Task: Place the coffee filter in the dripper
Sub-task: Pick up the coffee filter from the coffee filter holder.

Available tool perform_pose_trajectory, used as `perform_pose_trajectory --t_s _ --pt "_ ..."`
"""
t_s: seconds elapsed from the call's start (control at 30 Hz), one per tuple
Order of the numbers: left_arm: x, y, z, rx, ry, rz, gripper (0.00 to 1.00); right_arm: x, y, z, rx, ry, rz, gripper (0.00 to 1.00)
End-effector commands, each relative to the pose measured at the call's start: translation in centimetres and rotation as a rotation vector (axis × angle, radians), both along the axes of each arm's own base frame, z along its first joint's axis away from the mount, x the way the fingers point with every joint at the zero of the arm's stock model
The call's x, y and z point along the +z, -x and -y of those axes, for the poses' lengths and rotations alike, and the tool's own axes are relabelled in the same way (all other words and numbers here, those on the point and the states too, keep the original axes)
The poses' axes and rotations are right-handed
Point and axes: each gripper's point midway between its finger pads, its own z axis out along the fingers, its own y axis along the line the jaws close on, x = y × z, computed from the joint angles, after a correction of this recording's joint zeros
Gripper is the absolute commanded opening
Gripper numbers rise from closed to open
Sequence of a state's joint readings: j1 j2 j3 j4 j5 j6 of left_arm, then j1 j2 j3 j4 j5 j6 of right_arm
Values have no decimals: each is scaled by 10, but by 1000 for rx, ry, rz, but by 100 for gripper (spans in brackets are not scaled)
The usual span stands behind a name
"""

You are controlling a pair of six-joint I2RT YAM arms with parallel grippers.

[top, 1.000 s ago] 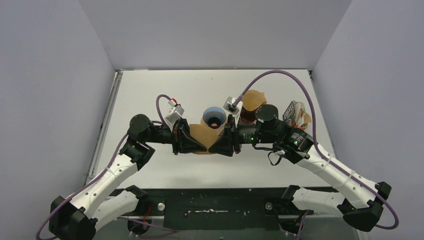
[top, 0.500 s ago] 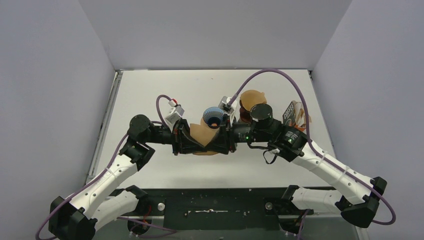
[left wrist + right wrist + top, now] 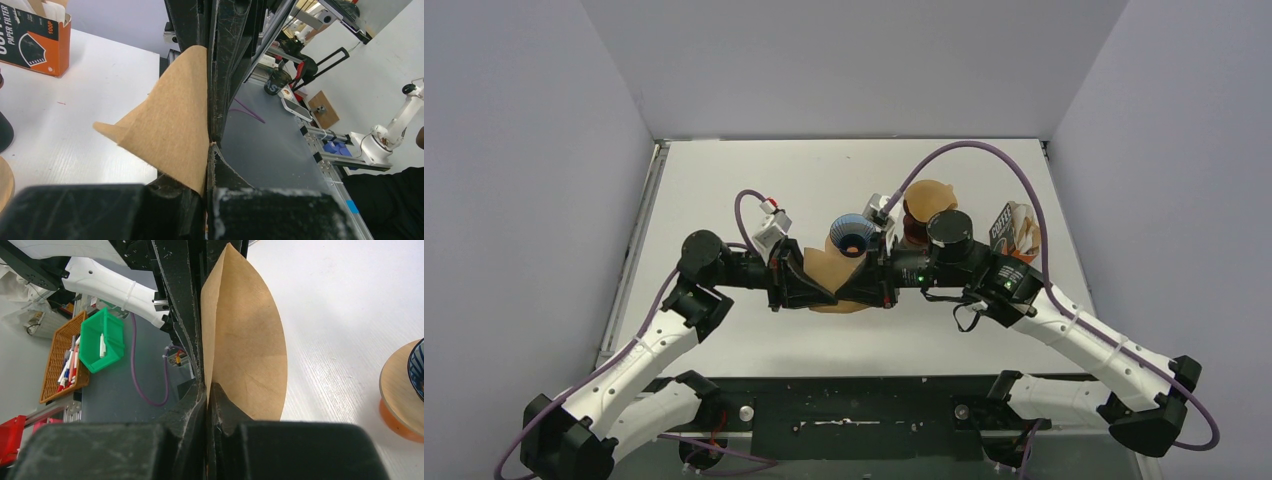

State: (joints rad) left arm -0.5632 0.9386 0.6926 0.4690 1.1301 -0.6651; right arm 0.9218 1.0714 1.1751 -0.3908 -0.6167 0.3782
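The brown paper coffee filter (image 3: pixel 836 272) hangs well above the table between the two grippers, in front of the dripper. My left gripper (image 3: pixel 824 290) is shut on the filter's (image 3: pixel 170 125) left side. From the right, my right gripper (image 3: pixel 873 285) is shut on the opposite edge of the filter (image 3: pixel 245 350), its fingers pressed on the paper. The two grippers' fingertips almost meet. The dripper (image 3: pixel 852 235), a blue cone with an orange centre on a round wooden base (image 3: pixel 400 385), stands just behind the filter.
A dark server with a brown top (image 3: pixel 927 205) stands to the right of the dripper. A box of paper filters (image 3: pixel 1014 228) sits at the right, also the box (image 3: pixel 35 35) in the left wrist view. White walls enclose the table.
My right gripper has closed on the filter's right edge. The left gripper has kept its hold and stayed in place.
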Motion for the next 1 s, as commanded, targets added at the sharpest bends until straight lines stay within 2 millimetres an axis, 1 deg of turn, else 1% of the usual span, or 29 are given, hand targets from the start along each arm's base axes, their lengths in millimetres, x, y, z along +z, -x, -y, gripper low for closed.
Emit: perform_pose_trajectory --t_s 0.0,0.07,0.13,0.2,0.23,0.37,0.43,0.57,0.6,0.63,0.73,0.97 --pt "18 6 -2 -11 41 65 0 25 2 2 -11 -66 66 0" --pt "18 5 -2 -6 40 61 12 25 3 4 -17 -58 71 0" --pt "19 4 -2 4 40 60 29 24 3 7 -23 -45 79 0" --pt "18 3 -2 15 35 58 39 23 2 10 -31 -27 89 0" --pt "19 2 -2 26 32 60 42 23 3 11 -33 -20 96 0" --pt "17 -12 -2 106 -30 68 47 22 0 17 -39 18 142 0" --pt "15 -19 -2 147 -59 74 49 17 -2 19 -36 48 170 0" --pt "11 -34 -4 239 -117 58 51 13 -8 24 -39 114 241 0" --pt "9 -35 -6 252 -133 52 51 11 -10 26 -40 130 263 0" --pt "10 -35 -7 261 -140 55 51 9 -12 28 -43 148 285 0" --pt "23 -32 -11 283 -126 78 54 2 -18 34 -51 209 336 0" --pt "42 -31 -24 352 -166 130 58 -20 -28 39 8 365 523 0"
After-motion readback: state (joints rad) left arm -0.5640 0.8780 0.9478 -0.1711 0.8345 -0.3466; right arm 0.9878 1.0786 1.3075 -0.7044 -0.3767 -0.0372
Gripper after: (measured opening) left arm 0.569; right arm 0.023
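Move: The coffee filter is pinched by both hands, its middle about 3 cm ahead of either hand point. The blue dripper it is meant for lies roughly 17 cm ahead, 3 cm to the right and 16 cm below, from either hand. From the right hand, its wooden stand sits about 17 cm ahead, 2 cm to the right and 20 cm down; the brown dripper with a filter already in it is some 24 cm ahead, 16 cm to the right and 14 cm below. The right fingers keep their pinch on the filter while the left ones open wide and let go of it; the left hand then slides about 4 cm forward, turning some 15 degrees counter-clockwise and finally easing up and left. The right hand draws the filter about 3 cm to the right, then forward and down towards the blue dripper, rolling its forward side up about 20 degrees and tipping its fingers further down. ##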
